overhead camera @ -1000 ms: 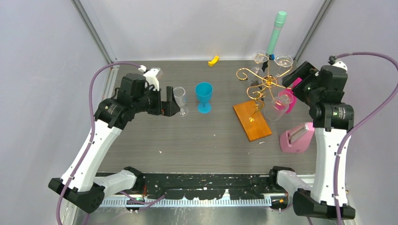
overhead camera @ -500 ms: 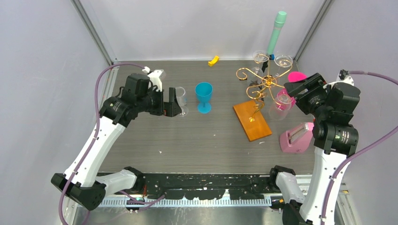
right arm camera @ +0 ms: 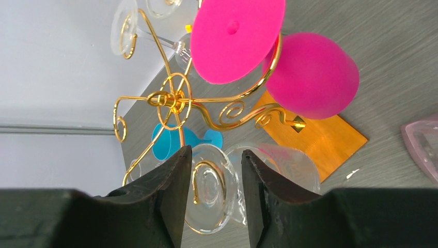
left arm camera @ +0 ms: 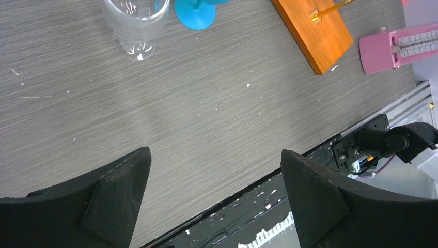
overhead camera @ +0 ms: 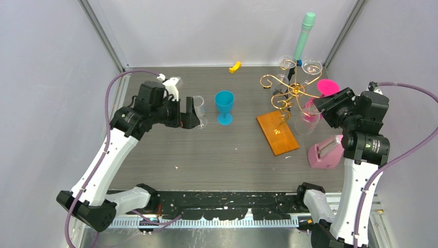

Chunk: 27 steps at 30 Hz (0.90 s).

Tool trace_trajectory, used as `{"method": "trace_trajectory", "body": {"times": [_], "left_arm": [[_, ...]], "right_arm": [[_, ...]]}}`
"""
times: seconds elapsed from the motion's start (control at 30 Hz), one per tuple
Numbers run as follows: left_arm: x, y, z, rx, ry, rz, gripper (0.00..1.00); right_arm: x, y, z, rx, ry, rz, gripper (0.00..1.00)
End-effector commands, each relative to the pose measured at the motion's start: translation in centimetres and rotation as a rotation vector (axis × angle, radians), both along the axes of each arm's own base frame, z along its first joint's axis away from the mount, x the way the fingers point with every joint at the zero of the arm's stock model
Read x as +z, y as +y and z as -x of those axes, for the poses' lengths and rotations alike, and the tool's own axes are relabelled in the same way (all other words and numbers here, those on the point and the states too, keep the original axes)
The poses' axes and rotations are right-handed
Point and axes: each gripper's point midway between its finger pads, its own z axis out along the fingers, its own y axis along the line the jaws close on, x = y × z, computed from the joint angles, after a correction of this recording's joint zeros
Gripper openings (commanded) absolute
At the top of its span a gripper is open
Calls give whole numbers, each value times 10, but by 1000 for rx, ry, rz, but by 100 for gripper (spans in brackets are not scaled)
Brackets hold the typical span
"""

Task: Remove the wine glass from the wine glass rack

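The wine glass rack (overhead camera: 295, 89) is gold wire on an orange wooden base (overhead camera: 277, 133). It also fills the right wrist view, as the rack (right arm camera: 173, 98). A clear wine glass (overhead camera: 304, 121) hangs bowl-down from its near right arm. My right gripper (overhead camera: 317, 105) is at that glass. In the right wrist view its fingers (right arm camera: 216, 152) stand half closed on either side of the glass's foot (right arm camera: 206, 191), with a small gap left. My left gripper (overhead camera: 192, 114) is wide open beside a clear glass (overhead camera: 199, 109) standing on the table. Nothing lies between its fingers (left arm camera: 215, 151).
A pink glass (overhead camera: 311, 111) hangs just behind the clear one, and two more clear glasses (overhead camera: 285, 64) hang at the back. A blue goblet (overhead camera: 224, 106) stands mid-table. A pink box (overhead camera: 325, 151) lies right of the base. A teal tube (overhead camera: 304, 36) and a yellow piece (overhead camera: 235, 66) are at the back.
My right gripper moved slightly towards the near side of the table, and its fingers narrowed round the clear glass's foot. The left arm shifted slightly at first, then stayed still.
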Motion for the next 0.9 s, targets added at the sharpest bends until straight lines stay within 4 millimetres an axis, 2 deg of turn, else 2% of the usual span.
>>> {"method": "trace_trajectory", "body": {"times": [0.0,0.23,0.57,0.87], "left_arm": [[9,-4,-6,-21,-53,23,100],[8,-4,-5,-22,-51,23,100],[7,-4,-6,-22,-49,20,100],[8,-5,-7,-23,-51,20,100]], "right_arm": [[4,-2,3,-22,-21,3,43],[3,-1,9,-32,-30,0,27],[12,2,14,-44,-64,-32,3],[36,1,20,-104,-180,-81,0]]}}
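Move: The right hand's half-closed fingers straddle the foot of the clear wine glass hanging upside down; its middle is about 8 cm below, 1 cm ahead and 1 cm left. The pink glass hangs some 6 cm farther ahead and 4 cm right of the hand, its middle about 7 cm below, and the rack's hub is roughly 5 cm ahead, 6 cm left, 1 cm above. For the left hand, the clear glass is about 40 cm right, 2 cm ahead, about level. The right fingers close and pinch the clear glass's foot, the hand easing about 2 cm back and up. ##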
